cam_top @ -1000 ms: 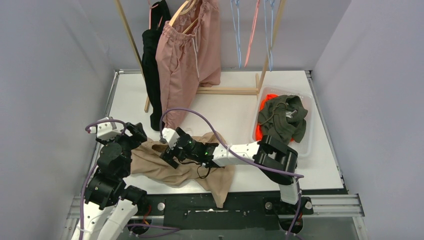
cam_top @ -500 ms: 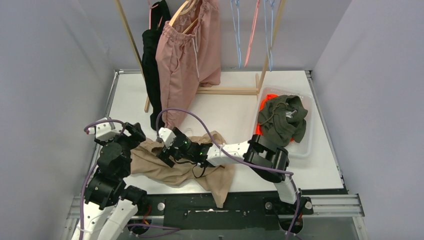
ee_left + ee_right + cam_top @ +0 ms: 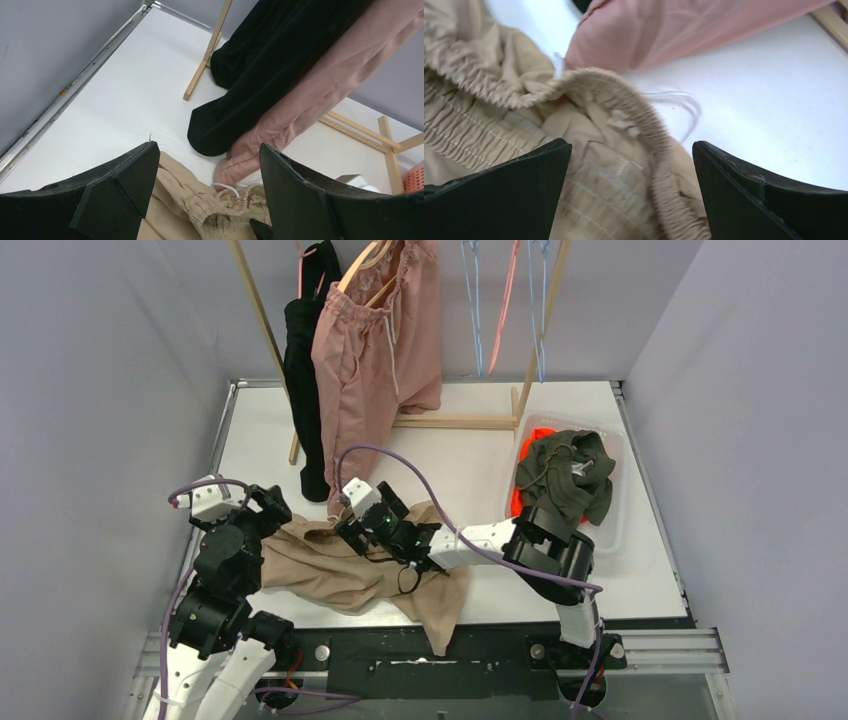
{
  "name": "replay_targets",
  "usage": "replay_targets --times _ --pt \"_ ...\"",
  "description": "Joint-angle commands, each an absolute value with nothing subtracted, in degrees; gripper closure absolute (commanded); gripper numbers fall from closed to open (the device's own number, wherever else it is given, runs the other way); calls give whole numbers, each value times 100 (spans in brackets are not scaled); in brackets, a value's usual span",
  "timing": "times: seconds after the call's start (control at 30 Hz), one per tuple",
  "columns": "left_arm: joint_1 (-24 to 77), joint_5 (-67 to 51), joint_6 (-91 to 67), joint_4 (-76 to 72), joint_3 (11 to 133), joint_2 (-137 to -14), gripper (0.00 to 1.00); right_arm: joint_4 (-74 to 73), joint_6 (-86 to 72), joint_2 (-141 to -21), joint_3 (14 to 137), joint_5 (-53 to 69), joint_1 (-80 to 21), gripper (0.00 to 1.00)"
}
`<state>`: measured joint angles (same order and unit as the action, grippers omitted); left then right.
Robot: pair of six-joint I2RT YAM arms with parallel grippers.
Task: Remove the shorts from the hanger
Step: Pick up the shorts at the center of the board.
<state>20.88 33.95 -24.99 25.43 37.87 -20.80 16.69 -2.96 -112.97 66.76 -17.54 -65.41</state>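
The beige shorts (image 3: pixel 350 575) lie crumpled on the table's near side, off any hanger. My right gripper (image 3: pixel 350 530) hovers open over their gathered waistband (image 3: pixel 624 95), with nothing between its fingers (image 3: pixel 631 145). My left gripper (image 3: pixel 275 508) is open at the shorts' left edge; the waistband and white drawstring (image 3: pixel 225 189) show between its fingers (image 3: pixel 207 147). The dusty pink shorts (image 3: pixel 370 370) hang on a wooden hanger (image 3: pixel 362 265) at the back, their hem touching the table (image 3: pixel 240 165). Olive green shorts (image 3: pixel 565 475) lie on orange shorts (image 3: pixel 520 500) in a bin.
A black garment (image 3: pixel 305 390) hangs left of the pink shorts, its end on the table (image 3: pixel 215 132). The wooden rack's base bar (image 3: pixel 455 422) crosses the back. Empty blue and pink hangers (image 3: pixel 478 310) hang at the right. The clear bin (image 3: pixel 615 525) stands at the right edge.
My right gripper has shifted to the right and a little farther back over the beige waistband, after a small move left. The left arm has not moved.
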Motion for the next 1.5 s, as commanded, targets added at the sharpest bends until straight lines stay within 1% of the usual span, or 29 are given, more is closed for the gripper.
replay_targets --times 0.0,0.13,0.23,0.5,0.8,1.0,1.2,1.37,1.47 --pt "2062 3331 -2465 2322 3930 -2046 27 1946 -631 -10495 6471 -1597 -6400 2" --pt "2061 3301 -2461 2312 3920 -2039 27 1885 -1356 -10311 6434 -757 -6070 2" --pt "2058 3279 -2452 2299 3899 -2030 27 1495 -1917 -10557 6631 141 -5663 1" --pt "2057 3150 -2399 2206 3833 -2013 27 219 -1840 -11250 7199 1533 -5749 1" --pt "2049 3082 -2373 2162 3793 -2004 27 34 -1532 -10901 7352 2902 -5793 1" --pt "2052 3056 -2357 2147 3788 -2004 27 -364 -1193 -10956 7566 3354 -5975 0" --pt "2048 3030 -2328 2130 3788 -2004 27 -876 -502 -11113 7569 3109 -6311 2" --pt "2048 3026 -2329 2127 3788 -1995 27 -385 -109 -11085 7090 3480 -6409 2" --pt "2048 3024 -2329 2131 3788 -1995 27 124 192 -10915 6710 2992 -6555 2"
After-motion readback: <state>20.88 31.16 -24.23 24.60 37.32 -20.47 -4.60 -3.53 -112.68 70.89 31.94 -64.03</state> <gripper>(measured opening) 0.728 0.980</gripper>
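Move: The beige shorts lie spread on the board with their middle some 11 cm back from the right hand, 2 cm to its right and 5 cm below. The pink pair's hanging hem is about 3 cm ahead and 5 cm left of that hand, 3 cm lower; the black pair's hem is roughly 7 cm ahead, 9 cm left, equally low. From the idle left hand the beige shorts' middle lies about 6 cm back, 19 cm right and 25 cm down. The right hand first lifts about 4 cm beside the pink hem, then dips to a little below its starting height and sweeps back towards the robot some 15 cm over the beige shorts, its open fingers dragging the gathered waistband along. As it goes, the wrist tips down and swings counter-clockwise, each by some 35 degrees, leaving the fingers pointing left and down astride the waistband, still wide open and not yet gripping. ##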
